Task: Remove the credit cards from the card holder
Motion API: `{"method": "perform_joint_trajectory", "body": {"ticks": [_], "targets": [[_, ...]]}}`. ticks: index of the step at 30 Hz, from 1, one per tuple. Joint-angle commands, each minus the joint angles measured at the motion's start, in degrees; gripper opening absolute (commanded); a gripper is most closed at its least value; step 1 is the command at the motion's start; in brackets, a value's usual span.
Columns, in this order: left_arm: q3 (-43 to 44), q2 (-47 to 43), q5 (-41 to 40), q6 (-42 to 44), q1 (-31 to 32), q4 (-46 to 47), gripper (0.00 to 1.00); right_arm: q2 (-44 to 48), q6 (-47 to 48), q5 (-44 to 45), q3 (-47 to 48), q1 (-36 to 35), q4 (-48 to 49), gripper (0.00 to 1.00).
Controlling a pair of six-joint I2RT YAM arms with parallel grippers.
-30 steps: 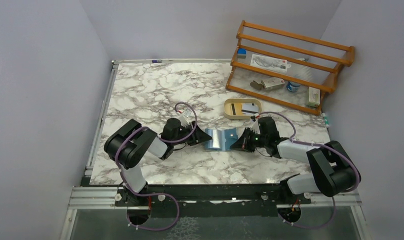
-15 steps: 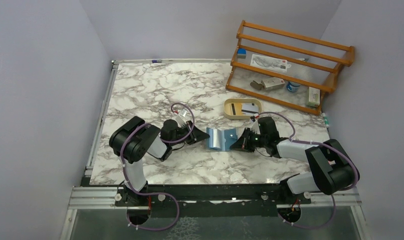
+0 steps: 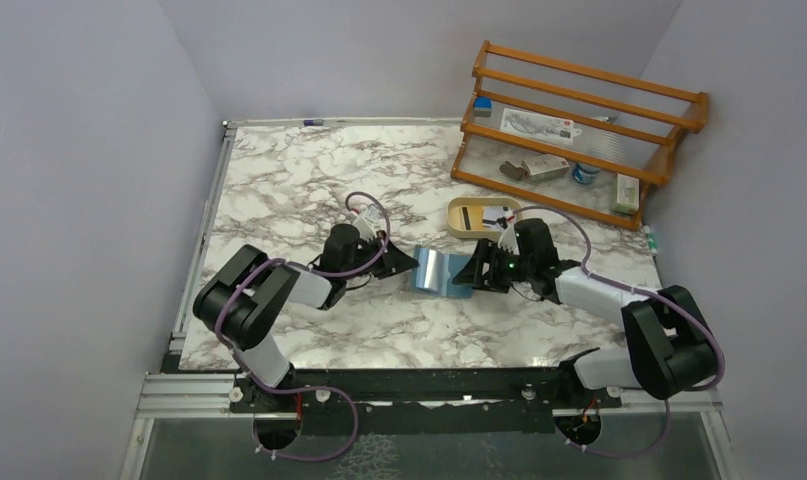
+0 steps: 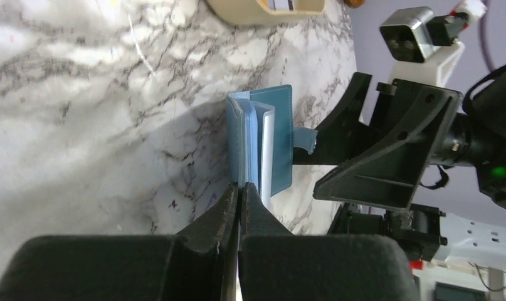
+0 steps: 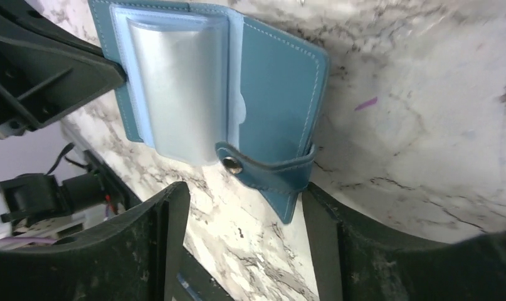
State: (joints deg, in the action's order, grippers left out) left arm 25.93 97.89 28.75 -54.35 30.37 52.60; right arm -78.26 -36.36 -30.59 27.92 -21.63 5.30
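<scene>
The teal card holder (image 3: 437, 270) is held half open above the marble between my two grippers, its clear pale sleeves (image 5: 175, 81) showing. My left gripper (image 3: 411, 266) (image 4: 239, 187) is shut on the holder's left edge (image 4: 244, 157). On the other side my right gripper (image 3: 469, 274) (image 5: 244, 213) stands open, and the holder's closing tab (image 5: 281, 182) lies loose between its fingers. A whitish credit card (image 3: 497, 216) and a yellow-orange one with a dark stripe (image 3: 466, 215) lie in the tan tray.
The tan oval tray (image 3: 454, 228) sits just behind the holder, near my right wrist. A wooden rack (image 3: 579, 110) with small items stands at the back right. Walls close the table on the left, back and right.
My right gripper has opened and let go of the holder's tab. My left gripper has moved in and shut on the holder's left edge.
</scene>
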Motion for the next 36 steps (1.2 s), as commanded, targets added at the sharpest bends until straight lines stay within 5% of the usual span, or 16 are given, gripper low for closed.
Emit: {"method": "perform_joint_trajectory", "body": {"ticks": [1,7,15,36], "targets": [[7.07,-7.31,-6.34,11.15,-0.05,-22.82,0.0,4.39,6.19,6.82,5.48,0.63,-11.3,0.72],[16.14,-8.67,-15.71,19.47,0.17,-43.41,0.0,9.21,9.05,13.64,8.72,0.79,-16.41,0.73],[22.32,-6.25,-19.72,21.29,0.79,-55.67,0.0,10.26,8.85,11.64,7.97,0.8,-15.1,0.73],[35.47,-5.09,-20.12,21.52,4.72,-68.66,0.0,10.21,9.02,9.66,4.51,0.79,-12.0,0.73]]}}
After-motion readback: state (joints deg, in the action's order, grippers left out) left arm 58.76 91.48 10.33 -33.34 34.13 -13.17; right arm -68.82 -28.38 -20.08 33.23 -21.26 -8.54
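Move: Between the two hands lies the open card holder. Its middle is about 6 cm to the left hand's right, 2 cm back and 3 cm below; the left fingers already pinch its raised left cover. From the right hand, already open, the middle is some 6 cm left, 1 cm back and 2 cm below, with the strap only 2 cm to its left and 1 cm back. The tan tray stands about 11 cm ahead and 4 cm right of the right hand. Keeping its pinch on the left cover, the left hand goes forward about 4.5 cm with a small rise, sinks again while drifting left, then lifts 3 cm and eases slightly back right, its fingers tipping some 30 degrees steeper downward. The right hand draws up and forward, then right, away from the strap, and sinks partway back, fingers staying open. ##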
